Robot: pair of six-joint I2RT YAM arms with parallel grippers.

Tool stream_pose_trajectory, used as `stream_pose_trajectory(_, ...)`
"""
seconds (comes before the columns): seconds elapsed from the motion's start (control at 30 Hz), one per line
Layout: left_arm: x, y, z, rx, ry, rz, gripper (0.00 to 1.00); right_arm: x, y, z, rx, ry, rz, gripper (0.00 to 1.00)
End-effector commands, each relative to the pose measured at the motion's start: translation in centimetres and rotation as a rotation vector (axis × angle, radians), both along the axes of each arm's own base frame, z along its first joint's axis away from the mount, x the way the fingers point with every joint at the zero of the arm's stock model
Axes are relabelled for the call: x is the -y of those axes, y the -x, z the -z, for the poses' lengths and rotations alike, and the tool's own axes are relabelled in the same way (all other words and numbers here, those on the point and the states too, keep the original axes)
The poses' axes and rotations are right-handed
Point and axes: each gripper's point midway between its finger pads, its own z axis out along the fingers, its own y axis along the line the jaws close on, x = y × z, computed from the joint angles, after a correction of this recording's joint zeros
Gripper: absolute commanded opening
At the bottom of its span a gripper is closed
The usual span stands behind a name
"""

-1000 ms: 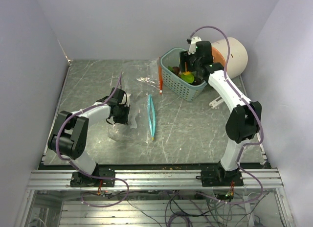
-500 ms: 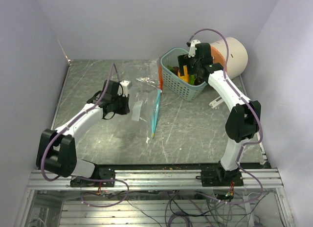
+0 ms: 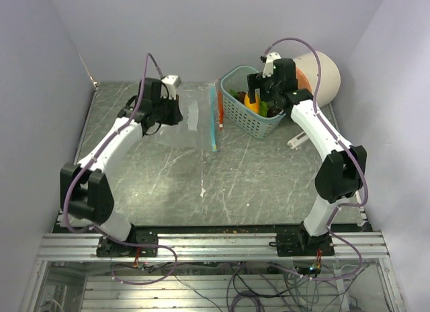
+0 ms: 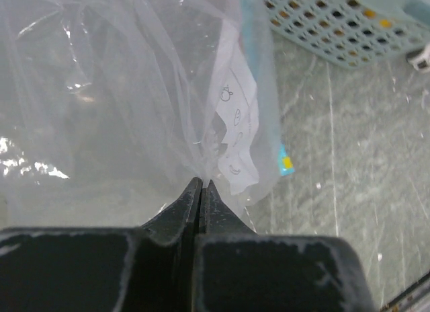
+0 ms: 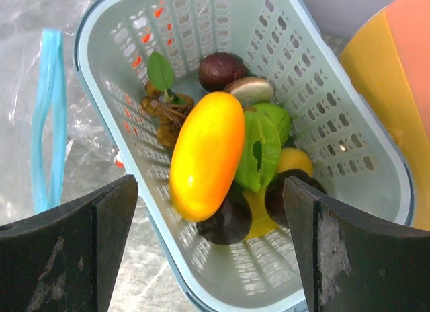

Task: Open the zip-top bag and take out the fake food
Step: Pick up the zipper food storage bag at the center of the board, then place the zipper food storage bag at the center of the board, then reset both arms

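Note:
The clear zip-top bag (image 3: 195,124) hangs flat above the table's far middle, its blue zip strip (image 3: 213,120) toward the basket. My left gripper (image 3: 171,113) is shut on the bag's plastic (image 4: 134,110), the jaws pinched together; a paper slip (image 4: 235,124) shows inside. The fake food (image 5: 205,154) lies in the pale blue basket (image 5: 336,117): an orange-yellow fruit on top, with a green leaf piece (image 5: 265,147) and dark brown pieces around it. My right gripper (image 5: 208,214) hovers open just above the basket (image 3: 245,120), with nothing between its fingers.
A big cream cylinder (image 3: 324,73) with an orange face lies behind the basket at the back right. A small white part (image 3: 295,140) sits right of the basket, an orange stick (image 3: 220,113) at its left side. A white scrap (image 3: 201,191) lies mid-table.
My left arm swung from the near left to the far left, lifting the bag off the table. My right gripper opened over the basket, and the orange-yellow fruit now lies in it.

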Motion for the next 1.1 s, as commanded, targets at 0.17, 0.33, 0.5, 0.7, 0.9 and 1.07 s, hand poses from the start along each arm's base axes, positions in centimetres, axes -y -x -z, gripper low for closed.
stream_pose_trajectory(0.17, -4.8, -5.2, 4.2, -0.154, -0.033, -0.144, 0.09, 0.6, 1.7, -1.2, 0.030, -0.005, 0.000, 0.89)
stream_pose_trajectory(0.33, -5.6, -4.8, 5.0, -0.148, -0.036, -0.180, 0.63, 0.7, 2.4, -1.5, 0.032, -0.010, -0.005, 0.89)
stream_pose_trajectory(0.5, -7.0, -4.4, 1.1, -0.034, -0.043, -0.253, 0.99, 0.6, 3.0, -2.8, 0.060, -0.032, -0.015, 0.89)
stream_pose_trajectory(0.7, -8.2, -3.3, -3.9, 0.101, 0.022, -0.337, 0.99, -0.6, 4.8, -4.9, 0.147, -0.097, -0.080, 0.89)
stream_pose_trajectory(0.9, -9.2, -0.6, -3.9, 0.119, 0.075, -0.384, 0.99, 2.1, 6.6, -4.5, 0.188, -0.086, 0.043, 0.88)
stream_pose_trajectory(1.07, -10.8, 1.6, -2.4, 0.133, 0.069, -0.453, 1.00, 6.4, 9.3, -3.4, 0.258, -0.059, 0.233, 0.87)
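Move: My left hand still pinches the near left part of the empty blue-zip bag. The patch of table it goes to is centred about 10 cm ahead, 4 cm to my left and 20 cm below. The red-zip bag lies some 18 cm ahead and 9 cm right of this hand, the basket about 16 cm ahead and 21 cm right. From my right hand, that patch is about 25 cm left, level front to back and 24 cm below. I carry the bag forward some 5 cm with my left hand, then down about 7 cm while drifting left, and open my fingers wide to let it go. Then I lift clear about 12 cm, drawing back and on to the left while turning some 20 degrees counter-clockwise. Still open and empty, my right hand backs off about 8 cm from over the basket, rising slightly. ##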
